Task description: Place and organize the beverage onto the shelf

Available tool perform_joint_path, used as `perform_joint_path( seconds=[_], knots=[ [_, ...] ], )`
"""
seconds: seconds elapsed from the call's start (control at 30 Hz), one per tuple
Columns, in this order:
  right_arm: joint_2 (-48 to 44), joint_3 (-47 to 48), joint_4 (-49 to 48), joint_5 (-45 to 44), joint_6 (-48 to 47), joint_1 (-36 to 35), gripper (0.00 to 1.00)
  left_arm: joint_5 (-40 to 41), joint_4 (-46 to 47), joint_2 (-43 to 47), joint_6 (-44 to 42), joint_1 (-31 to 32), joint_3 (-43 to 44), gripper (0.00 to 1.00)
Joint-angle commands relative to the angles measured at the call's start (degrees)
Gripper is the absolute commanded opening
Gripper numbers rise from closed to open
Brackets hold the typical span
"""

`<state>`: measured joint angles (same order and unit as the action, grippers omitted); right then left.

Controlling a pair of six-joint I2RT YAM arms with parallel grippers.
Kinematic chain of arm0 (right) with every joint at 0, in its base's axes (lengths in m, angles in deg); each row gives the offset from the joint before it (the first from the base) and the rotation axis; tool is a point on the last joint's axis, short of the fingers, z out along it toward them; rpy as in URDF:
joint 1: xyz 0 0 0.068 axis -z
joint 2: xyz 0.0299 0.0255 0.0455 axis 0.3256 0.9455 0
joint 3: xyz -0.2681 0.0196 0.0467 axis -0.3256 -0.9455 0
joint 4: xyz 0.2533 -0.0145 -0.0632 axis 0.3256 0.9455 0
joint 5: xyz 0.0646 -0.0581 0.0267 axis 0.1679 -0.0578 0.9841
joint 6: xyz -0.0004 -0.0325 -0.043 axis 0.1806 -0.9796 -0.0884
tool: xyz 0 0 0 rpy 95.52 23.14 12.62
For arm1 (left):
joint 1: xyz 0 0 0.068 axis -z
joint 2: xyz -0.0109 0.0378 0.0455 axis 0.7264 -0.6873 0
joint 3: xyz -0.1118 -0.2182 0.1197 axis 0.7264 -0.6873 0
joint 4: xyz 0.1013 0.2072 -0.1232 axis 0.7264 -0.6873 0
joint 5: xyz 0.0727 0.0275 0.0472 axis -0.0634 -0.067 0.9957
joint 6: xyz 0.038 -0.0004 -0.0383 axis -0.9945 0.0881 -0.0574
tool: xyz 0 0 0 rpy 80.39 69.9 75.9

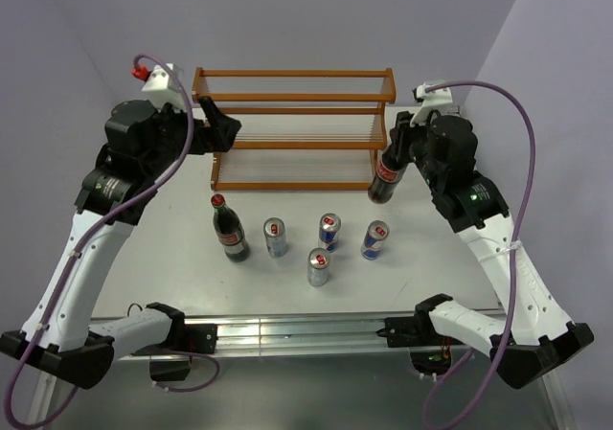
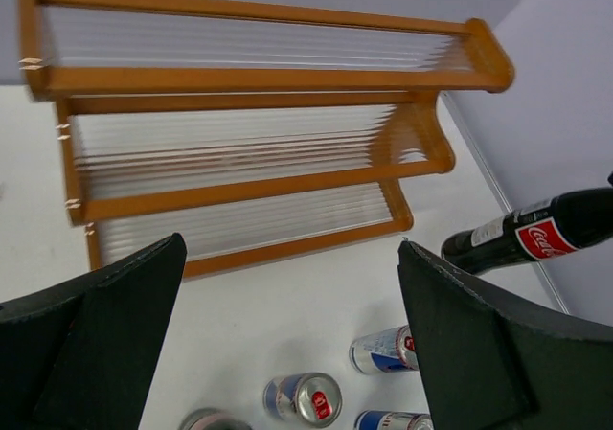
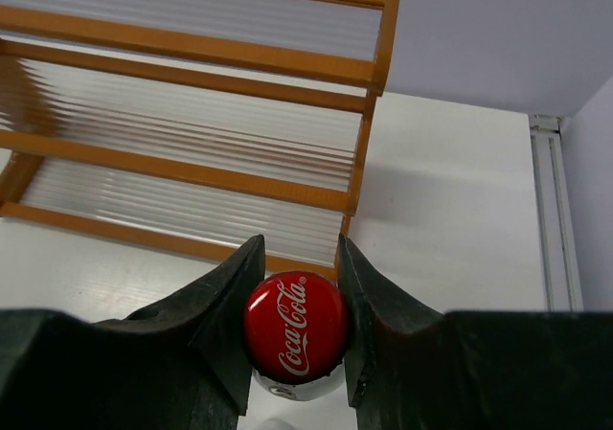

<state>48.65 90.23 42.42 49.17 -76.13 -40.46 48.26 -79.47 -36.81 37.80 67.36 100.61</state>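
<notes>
The wooden shelf (image 1: 292, 128) stands at the back of the table, and both wrist views show it too. My right gripper (image 1: 400, 139) is shut on the red cap (image 3: 294, 327) of a cola bottle (image 1: 385, 177). That bottle hangs tilted above the table, just in front of the shelf's right end. A second cola bottle (image 1: 228, 229) stands upright at the front left. Beside it stand several blue-and-silver cans (image 1: 275, 237) (image 1: 329, 231) (image 1: 374, 239) (image 1: 318, 266). My left gripper (image 1: 225, 124) hovers open by the shelf's left end, nothing between its fingers (image 2: 105, 325).
Purple walls close in behind the shelf and along the right side. A metal rail (image 1: 297, 332) runs along the near table edge between the arm bases. In the left wrist view, the held bottle (image 2: 536, 234) shows at the right, above the cans (image 2: 305, 398).
</notes>
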Motion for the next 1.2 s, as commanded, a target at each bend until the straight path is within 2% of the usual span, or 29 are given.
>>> perform_joint_path(
  seconds=[0.0, 0.3, 0.5, 0.67, 0.93, 1.17],
  knots=[
    [-1.29, 10.61, -7.60, 1.23, 0.38, -0.69, 0.00, -2.00, 9.27, -1.53, -2.68, 4.26, 1.30, 1.00],
    [1.79, 25.47, 4.96, 3.33, 3.89, -1.84, 0.00, -8.68, 20.80, -7.94, -11.29, 19.20, 0.85, 1.00],
    [2.94, 34.00, 12.61, 6.93, 5.83, -3.16, 0.00, -11.32, 20.55, -12.69, -16.65, 29.66, 5.42, 1.00],
    [3.29, 38.49, 17.36, 8.52, 7.15, -4.47, 0.00, -8.17, 17.21, -18.40, -20.43, 37.91, 9.72, 1.00],
    [2.50, 38.93, 20.00, 8.61, 5.13, -8.16, 0.00, -3.06, 20.28, -22.63, -20.70, 41.71, 8.85, 1.00],
    [-0.49, 33.40, 17.28, 13.53, 4.86, -10.01, 0.00, -3.77, 24.58, -23.24, -19.91, 42.86, 4.90, 0.99]
  ],
)
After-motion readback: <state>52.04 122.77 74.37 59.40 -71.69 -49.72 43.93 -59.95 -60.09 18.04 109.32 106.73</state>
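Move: The Coke bottle hangs upright below the right gripper, its middle about 9 cm under the fingers. From the left gripper it is some 37 cm to the right, about level fore and aft, and 13 cm below. The shelf's middle stands about 17 cm ahead and 14 cm right of the left gripper, 18 cm lower; the rightmost can is about 36 cm right, 8 cm back and 30 cm below. The left gripper is 38 cm left of the right one, 4 cm higher. Bring the wide-open left gripper about 30 cm right and, after the start, some 12 cm back to the hanging Coke bottle, sinking slightly late on and turning clockwise about 50 degrees so the fingers face its body. Meanwhile keep the right grip on the bottle's neck, lift it about 11 cm and draw it back 10 cm, easing down slightly and a little left at the end; don't close the left fingers yet. ##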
